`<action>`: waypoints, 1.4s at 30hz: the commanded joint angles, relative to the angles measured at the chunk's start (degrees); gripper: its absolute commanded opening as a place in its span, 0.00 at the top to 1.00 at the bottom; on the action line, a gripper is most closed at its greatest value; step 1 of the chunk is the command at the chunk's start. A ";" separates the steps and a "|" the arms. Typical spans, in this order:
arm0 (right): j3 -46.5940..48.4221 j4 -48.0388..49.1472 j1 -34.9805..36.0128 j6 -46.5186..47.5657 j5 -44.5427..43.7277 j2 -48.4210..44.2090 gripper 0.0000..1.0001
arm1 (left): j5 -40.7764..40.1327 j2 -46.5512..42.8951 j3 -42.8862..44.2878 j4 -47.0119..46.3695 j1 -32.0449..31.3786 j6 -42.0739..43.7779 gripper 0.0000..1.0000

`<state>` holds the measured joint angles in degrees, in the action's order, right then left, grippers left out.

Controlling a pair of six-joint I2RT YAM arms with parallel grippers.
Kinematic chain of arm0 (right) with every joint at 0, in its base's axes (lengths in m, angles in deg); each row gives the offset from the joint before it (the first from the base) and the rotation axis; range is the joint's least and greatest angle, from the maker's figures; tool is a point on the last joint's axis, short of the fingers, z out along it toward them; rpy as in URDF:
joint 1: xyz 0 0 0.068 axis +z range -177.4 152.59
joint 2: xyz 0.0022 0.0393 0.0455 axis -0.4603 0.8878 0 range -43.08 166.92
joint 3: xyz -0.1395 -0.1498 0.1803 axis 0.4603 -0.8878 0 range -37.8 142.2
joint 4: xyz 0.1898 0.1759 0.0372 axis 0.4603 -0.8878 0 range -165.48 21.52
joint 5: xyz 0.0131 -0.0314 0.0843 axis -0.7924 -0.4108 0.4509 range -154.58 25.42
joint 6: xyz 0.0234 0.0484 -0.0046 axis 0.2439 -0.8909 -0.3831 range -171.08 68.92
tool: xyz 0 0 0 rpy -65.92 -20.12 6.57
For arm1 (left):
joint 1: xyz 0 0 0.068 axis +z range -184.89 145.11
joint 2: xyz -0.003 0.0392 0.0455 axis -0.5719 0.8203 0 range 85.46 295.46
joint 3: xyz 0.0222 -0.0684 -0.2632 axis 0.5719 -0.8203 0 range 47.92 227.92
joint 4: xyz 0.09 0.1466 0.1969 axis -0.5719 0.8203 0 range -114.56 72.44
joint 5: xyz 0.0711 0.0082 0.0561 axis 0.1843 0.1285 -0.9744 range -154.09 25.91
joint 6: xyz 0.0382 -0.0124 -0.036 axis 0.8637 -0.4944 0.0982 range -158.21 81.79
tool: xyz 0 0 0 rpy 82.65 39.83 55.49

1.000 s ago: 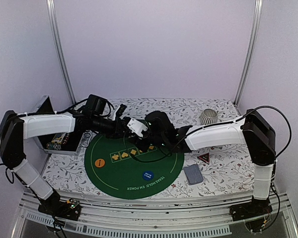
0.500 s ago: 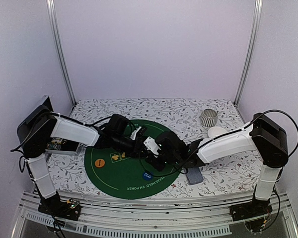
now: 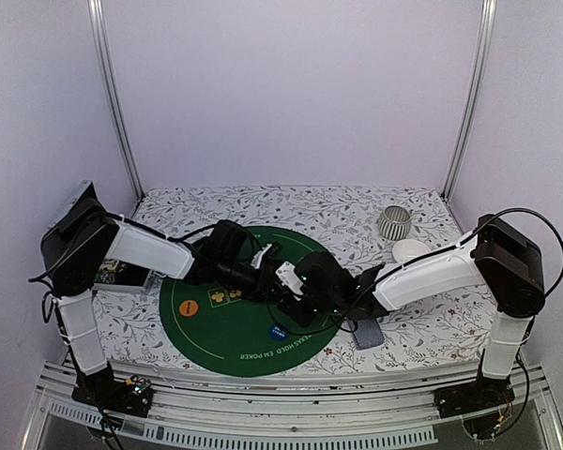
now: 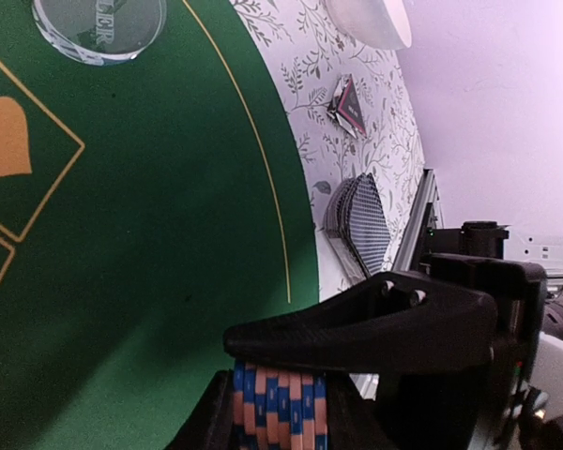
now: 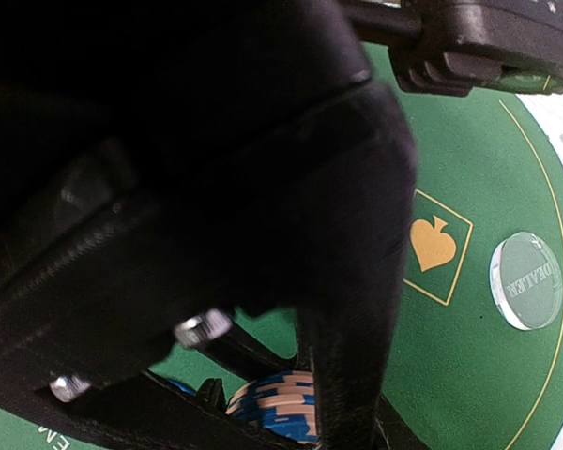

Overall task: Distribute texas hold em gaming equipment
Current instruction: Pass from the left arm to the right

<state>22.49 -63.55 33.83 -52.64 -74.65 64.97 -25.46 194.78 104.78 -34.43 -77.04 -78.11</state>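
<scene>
A short stack of blue-and-orange striped poker chips [image 4: 277, 408] hangs just above the round green mat [image 3: 216, 333]. My left gripper [image 4: 280, 398] is shut on the stack's two end faces. My right gripper [image 5: 291, 403] is closed across the chips' [image 5: 277, 403] rims, with one black finger [image 4: 357, 323] lying along the top. In the top view both grippers meet over the mat's middle, the left [image 3: 278, 279] just behind the right [image 3: 297, 302]. On the mat lie an orange button [image 3: 189, 307], a blue button [image 3: 278, 330] and a clear dealer disc [image 5: 525, 279]. The grey-blue card deck [image 3: 364, 333] and the red-black triangle marker [image 4: 347, 105] rest on the cloth to the right.
A white bowl [image 3: 411, 249] and a ribbed grey cup [image 3: 393, 221] stand at the back right. An open box [image 3: 113, 274] with more pieces sits at the left edge under the left arm. The floral cloth [image 3: 422, 319] runs to the metal rail in front.
Both arms have swung together from the back of the mat toward its middle and front with the chips between them. Over the last half second they barely moved.
</scene>
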 commanded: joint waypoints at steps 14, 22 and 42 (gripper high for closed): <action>0.71 -13.74 -2.54 -5.96 2.12 0.57 0.94 | -7.29 12.09 3.90 4.85 0.16 11.51 0.82; 3.17 -18.34 -4.02 -5.97 4.90 4.16 0.94 | -7.90 11.26 4.84 5.21 0.39 13.04 0.59; 5.19 -25.06 -4.04 -5.47 2.12 6.89 0.96 | -3.09 6.35 6.91 6.72 1.90 16.51 0.40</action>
<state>28.63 -77.12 31.29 -55.61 -70.41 68.44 -22.49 203.17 111.31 -30.67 -75.42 -68.43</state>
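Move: The poker chip stack is already between the fingers of both hands, roughly 6 cm above the green mat. From the left hand, the blue blind button is about 7 cm back and level sideways, the orange button some 20 cm to the left and level ahead, and the clear dealer button about 11 cm ahead and 6 cm right. From the right hand, the card deck is around 6 cm back and 18 cm right. Both hands start with the chip stack gripped between them and carry it together down towards the mat and about 2 cm to the right, the right hand sinking some 3 cm in all as its fingers tip about 10 degrees steeper and keep their hold. Partway down the left fingers open to well over twice their gap to let go of the stack, the left hand sinking to nearly 4 cm below its start while easing back left and about 1.5 cm forward; both hands finish with a slight rise. ##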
